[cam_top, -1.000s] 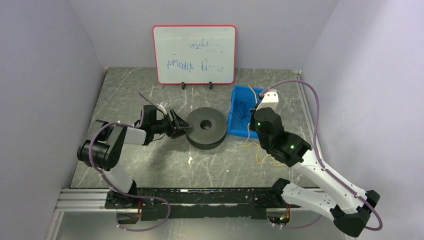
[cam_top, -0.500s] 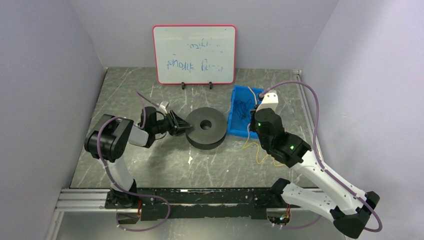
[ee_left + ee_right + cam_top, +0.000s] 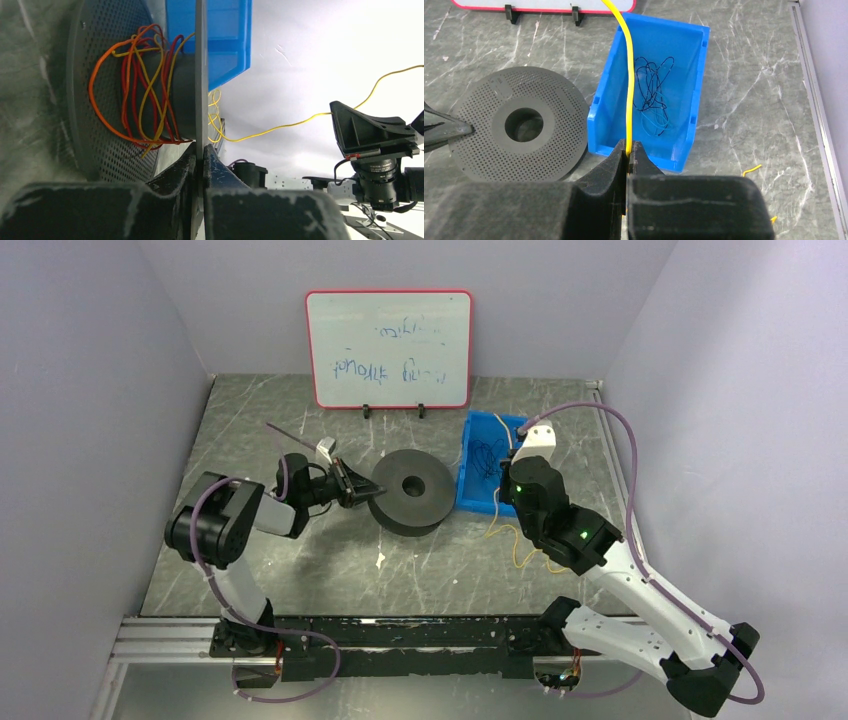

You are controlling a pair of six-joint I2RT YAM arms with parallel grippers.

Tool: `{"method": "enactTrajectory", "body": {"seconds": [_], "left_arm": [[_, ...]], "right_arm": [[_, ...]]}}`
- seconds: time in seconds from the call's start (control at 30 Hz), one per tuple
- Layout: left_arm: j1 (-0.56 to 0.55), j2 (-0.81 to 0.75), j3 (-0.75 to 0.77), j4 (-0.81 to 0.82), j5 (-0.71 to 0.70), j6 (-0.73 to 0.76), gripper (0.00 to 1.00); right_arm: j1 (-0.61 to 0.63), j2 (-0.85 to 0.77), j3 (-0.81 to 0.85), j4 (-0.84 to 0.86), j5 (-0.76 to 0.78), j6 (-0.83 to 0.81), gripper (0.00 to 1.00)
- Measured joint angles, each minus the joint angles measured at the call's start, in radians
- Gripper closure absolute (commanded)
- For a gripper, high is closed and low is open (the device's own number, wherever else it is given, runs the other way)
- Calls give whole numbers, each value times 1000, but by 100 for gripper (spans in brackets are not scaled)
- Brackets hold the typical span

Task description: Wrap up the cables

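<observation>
A black perforated spool [image 3: 410, 493] lies mid-table. In the left wrist view, orange, red and yellow cables [image 3: 142, 95] are looped loosely round its hub between the two flanges. My left gripper [image 3: 201, 156] is shut on the thin edge of the spool's flange [image 3: 201, 75]; from above the left gripper [image 3: 366, 492] meets the spool's left rim. My right gripper [image 3: 629, 151] is shut on a yellow cable [image 3: 630, 75] that rises straight out of the jaws. More of this yellow cable [image 3: 518, 545] trails on the table beside the right arm.
A blue bin [image 3: 466, 480] stands just right of the spool, with thin black wires [image 3: 651, 100] inside. A whiteboard [image 3: 390, 348] leans at the back wall. Parts of the trailing yellow cable lie on the marble in front of the bin.
My left gripper has closed from wide open onto the spool's flange edge, and its wrist has shifted a little. The right arm and its cable have stayed still.
</observation>
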Motion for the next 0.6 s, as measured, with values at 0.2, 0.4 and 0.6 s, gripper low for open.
{"method": "enactTrajectory", "body": {"seconds": [0.2,0.4,0.6], "left_arm": [[0,-108,23,-137,-10,63,93],[-15,-225,81,-386,-68,184,93],[-82,-333,179,-658,-178,335,93]], "right_arm": [[0,0,0,0,-2,0,100],[-1,-4,0,0,-2,0,100],[-2,-16,0,-4,-2,1,100]]}}
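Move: The left hand already has its fingers shut on the near-left rim of the spool's top flange, so the spool's middle lies about 7 cm to its right, level ahead and some 4 cm lower. The blue box is roughly 21 cm right and 8 cm ahead; the slack yellow cable lies on the table about 26 cm right and 9 cm back. From the right hand the spool is some 16 cm left, 4 cm ahead and 21 cm below. Keeping its pinch on the left rim of the spool's upper flange, the left hand pulls that rim straight up by about 5 cm, rising steadily and easing slightly right only at the end. As it rises the wrist tips its right-pointing fingers downward by some 15 degrees, following the tilting flange, while the right hand stays put with its fingers shut on the yellow cable above the table. ##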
